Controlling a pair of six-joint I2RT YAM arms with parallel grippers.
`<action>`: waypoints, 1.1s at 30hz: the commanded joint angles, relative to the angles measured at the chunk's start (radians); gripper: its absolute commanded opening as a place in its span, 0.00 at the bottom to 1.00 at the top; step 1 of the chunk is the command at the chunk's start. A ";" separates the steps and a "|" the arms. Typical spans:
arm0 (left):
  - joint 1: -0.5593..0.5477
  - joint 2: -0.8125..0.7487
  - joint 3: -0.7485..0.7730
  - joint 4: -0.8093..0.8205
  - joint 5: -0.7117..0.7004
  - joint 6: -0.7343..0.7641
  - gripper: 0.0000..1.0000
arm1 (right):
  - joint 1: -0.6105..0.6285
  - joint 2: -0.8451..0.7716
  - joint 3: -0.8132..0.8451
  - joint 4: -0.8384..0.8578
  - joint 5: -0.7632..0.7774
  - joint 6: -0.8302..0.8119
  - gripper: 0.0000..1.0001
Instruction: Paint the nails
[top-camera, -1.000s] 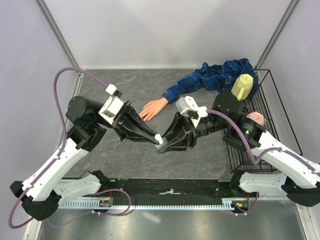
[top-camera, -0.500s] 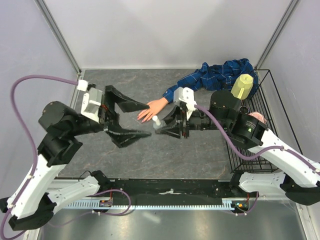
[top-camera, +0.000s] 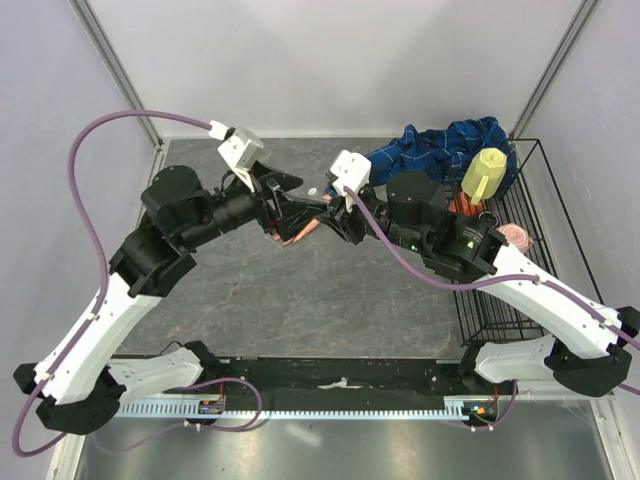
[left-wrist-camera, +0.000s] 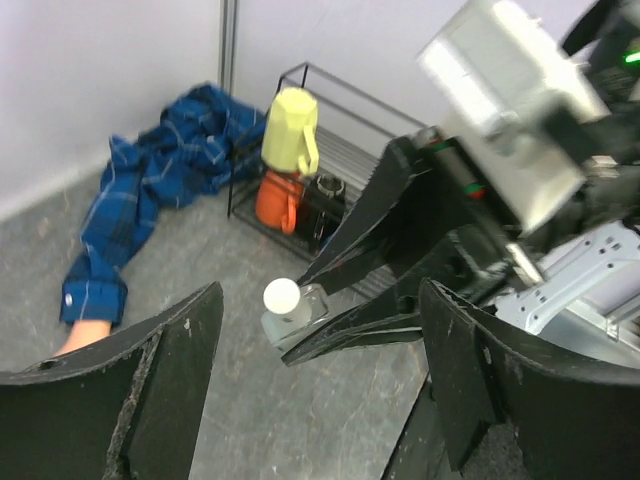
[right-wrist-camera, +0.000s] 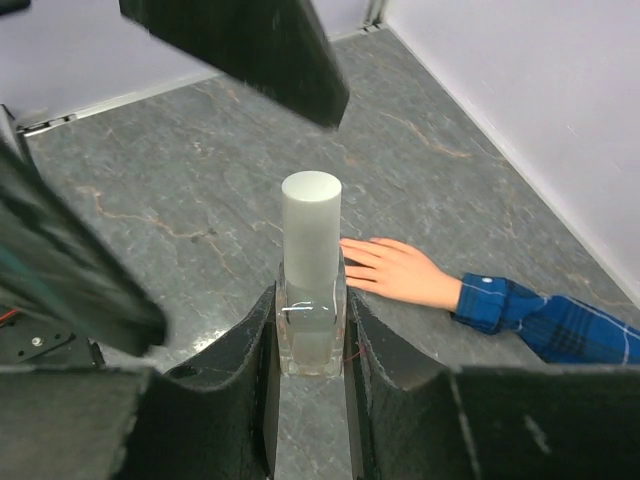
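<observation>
My right gripper (right-wrist-camera: 311, 300) is shut on a tiny clear bottle (right-wrist-camera: 311, 325) with a white cap (right-wrist-camera: 311, 220) and holds it upright above the table. The peach mannequin hand (right-wrist-camera: 400, 272) lies flat just behind it, sticking out of a blue plaid sleeve (right-wrist-camera: 540, 315). Its nails are too small to make out. My left gripper (left-wrist-camera: 322, 290) is open wide and empty, facing the bottle (left-wrist-camera: 285, 305) without touching it. In the top view the two grippers meet (top-camera: 313, 195) over the partly hidden hand (top-camera: 300, 232).
A black wire rack (top-camera: 545, 200) at the right edge holds a yellow cup (top-camera: 485, 172) and an orange item (left-wrist-camera: 278, 200). The plaid shirt (top-camera: 440, 145) is bunched at the back right. Walls close in the back and both sides.
Both arms have risen and moved back towards the hand. The right gripper carried the bottle along. The left gripper came off the bottle, opened wide and now faces the cap again.
</observation>
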 joint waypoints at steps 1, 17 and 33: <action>-0.003 0.011 0.027 0.000 -0.003 -0.035 0.79 | -0.001 -0.011 0.048 0.034 0.064 -0.011 0.00; -0.003 0.060 0.007 0.036 -0.006 -0.088 0.46 | 0.000 -0.060 0.005 0.079 -0.002 0.024 0.00; -0.003 -0.032 -0.208 0.550 0.962 -0.101 0.02 | 0.000 -0.143 -0.082 0.118 -0.730 0.027 0.00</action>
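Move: My left fingers are wide open at the white cap of the polish bottle; its middle is about 2 cm ahead of that hand, 1 cm to its right and 3 cm lower. The bottle body sits some 3 cm below the cap, held in my right fingers, so from the right hand the cap is roughly 3 cm straight up. The practice hand lies on the table about 15 cm ahead of my left hand, 2 cm to its left, and some 35 cm below. I ease my left hand right and down by about 2 cm each while my right hand keeps its grip and raises the bottle some 2 cm; my left fingers close from wide open to pinch the cap. Then I draw both hands back towards me about 5 cm, quickening, the left turning clockwise some 25 degrees and the right counter-clockwise about 15, to twist the cap on. ##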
